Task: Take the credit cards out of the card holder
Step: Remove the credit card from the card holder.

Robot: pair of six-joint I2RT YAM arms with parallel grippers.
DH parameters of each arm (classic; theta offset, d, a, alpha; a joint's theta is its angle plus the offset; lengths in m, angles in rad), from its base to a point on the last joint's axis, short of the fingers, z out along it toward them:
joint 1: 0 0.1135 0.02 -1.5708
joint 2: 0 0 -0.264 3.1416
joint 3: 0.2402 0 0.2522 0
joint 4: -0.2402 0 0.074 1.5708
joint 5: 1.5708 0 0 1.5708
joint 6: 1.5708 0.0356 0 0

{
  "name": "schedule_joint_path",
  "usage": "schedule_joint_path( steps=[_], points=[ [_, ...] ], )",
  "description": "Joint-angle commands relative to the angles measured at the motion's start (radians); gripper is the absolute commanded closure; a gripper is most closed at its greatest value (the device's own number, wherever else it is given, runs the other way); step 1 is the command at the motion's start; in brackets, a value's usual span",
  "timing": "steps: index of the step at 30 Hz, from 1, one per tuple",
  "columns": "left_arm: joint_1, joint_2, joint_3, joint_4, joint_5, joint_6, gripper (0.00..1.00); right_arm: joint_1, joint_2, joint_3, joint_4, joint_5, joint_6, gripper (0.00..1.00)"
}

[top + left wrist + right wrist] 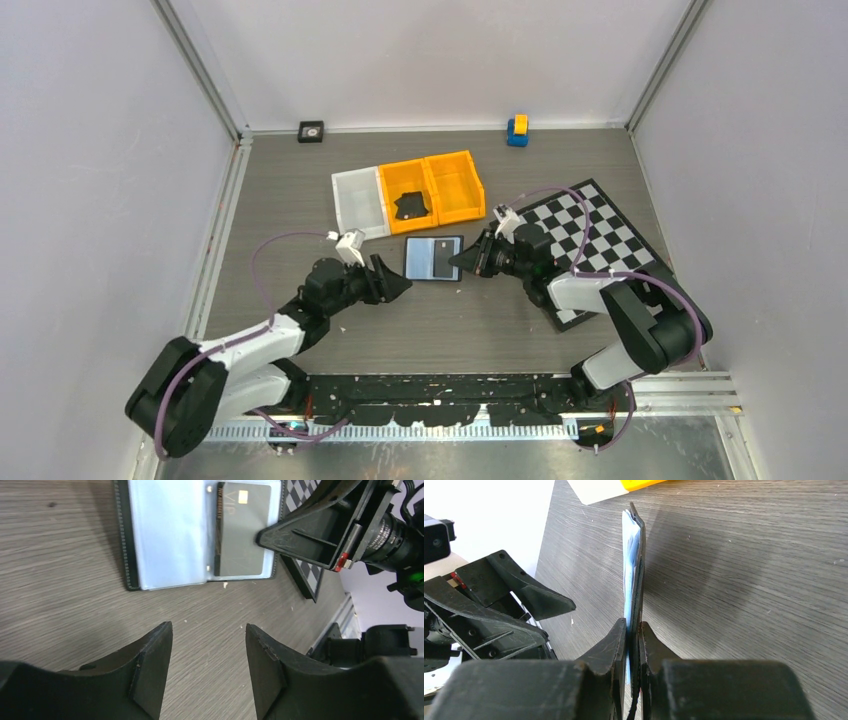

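Observation:
The card holder [433, 258] is held open above the table, its pale grey-blue panels [170, 535] facing up. A dark credit card [241, 530] with a gold chip sits in its right-hand pocket. My right gripper [468, 261] is shut on the holder's right edge; in the right wrist view the holder [636, 565] runs edge-on between the two pads [633, 626]. My left gripper [209, 627] is open and holds nothing, a short way off the holder's near-left corner [400, 284], with bare table between its fingers.
Behind the holder stand a white bin [358, 200] and two orange bins [455, 185]; the middle bin holds dark flat pieces [410, 205]. A checkerboard [590, 235] lies under the right arm. A small black block [311, 131] and a blue-yellow block [517, 130] sit by the back wall.

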Motion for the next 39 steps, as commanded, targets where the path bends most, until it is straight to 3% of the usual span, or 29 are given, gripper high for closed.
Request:
schedule_joint_path(
  steps=[1,5,10,17,24,31,39],
  points=[
    [-0.008,0.125,0.062,0.257,0.155,-0.028,0.44,-0.002,0.000,0.024,0.077,-0.012,0.007,0.97],
    [-0.006,0.207,0.071,0.340,0.174,-0.044,0.46,-0.003,-0.017,0.017,0.079,-0.026,0.011,0.97],
    [-0.006,0.216,0.103,0.262,0.156,-0.021,0.46,-0.002,-0.041,0.010,0.079,-0.031,0.014,0.97],
    [-0.004,0.146,0.144,0.041,0.054,0.020,0.22,-0.010,-0.069,-0.021,0.098,0.021,0.025,0.97],
    [-0.004,0.209,0.185,0.062,0.149,-0.001,0.11,-0.024,-0.078,-0.040,0.129,0.016,0.049,0.98],
    [-0.006,0.259,0.149,0.207,0.101,-0.173,0.00,-0.039,-0.106,-0.072,0.159,0.028,0.068,0.98],
    [-0.009,0.102,0.198,-0.079,-0.043,-0.131,0.01,-0.047,-0.113,-0.086,0.189,0.024,0.086,0.98]
  ],
)
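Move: The grey card sits in the right half of the open card holder, which the right hand already pinches by its right edge. The card's middle is about 10 cm to the left hand's right and 4 cm ahead, at about its height. From the right hand it lies some 3 cm left and 1 cm ahead. From the left hand the orange bin is roughly 19 cm ahead and 8 cm right, the white bin 17 cm ahead and 9 cm left, both about 9 cm lower. The card holder stays pinched in the right fingers while that hand drifts about 1.5 cm right and as much up. The empty left hand first slides some 3 cm right, then works forward and up by 2 to 3 cm, coming more nearly in line with the card as its half-open fingers spread fully; it touches nothing. ##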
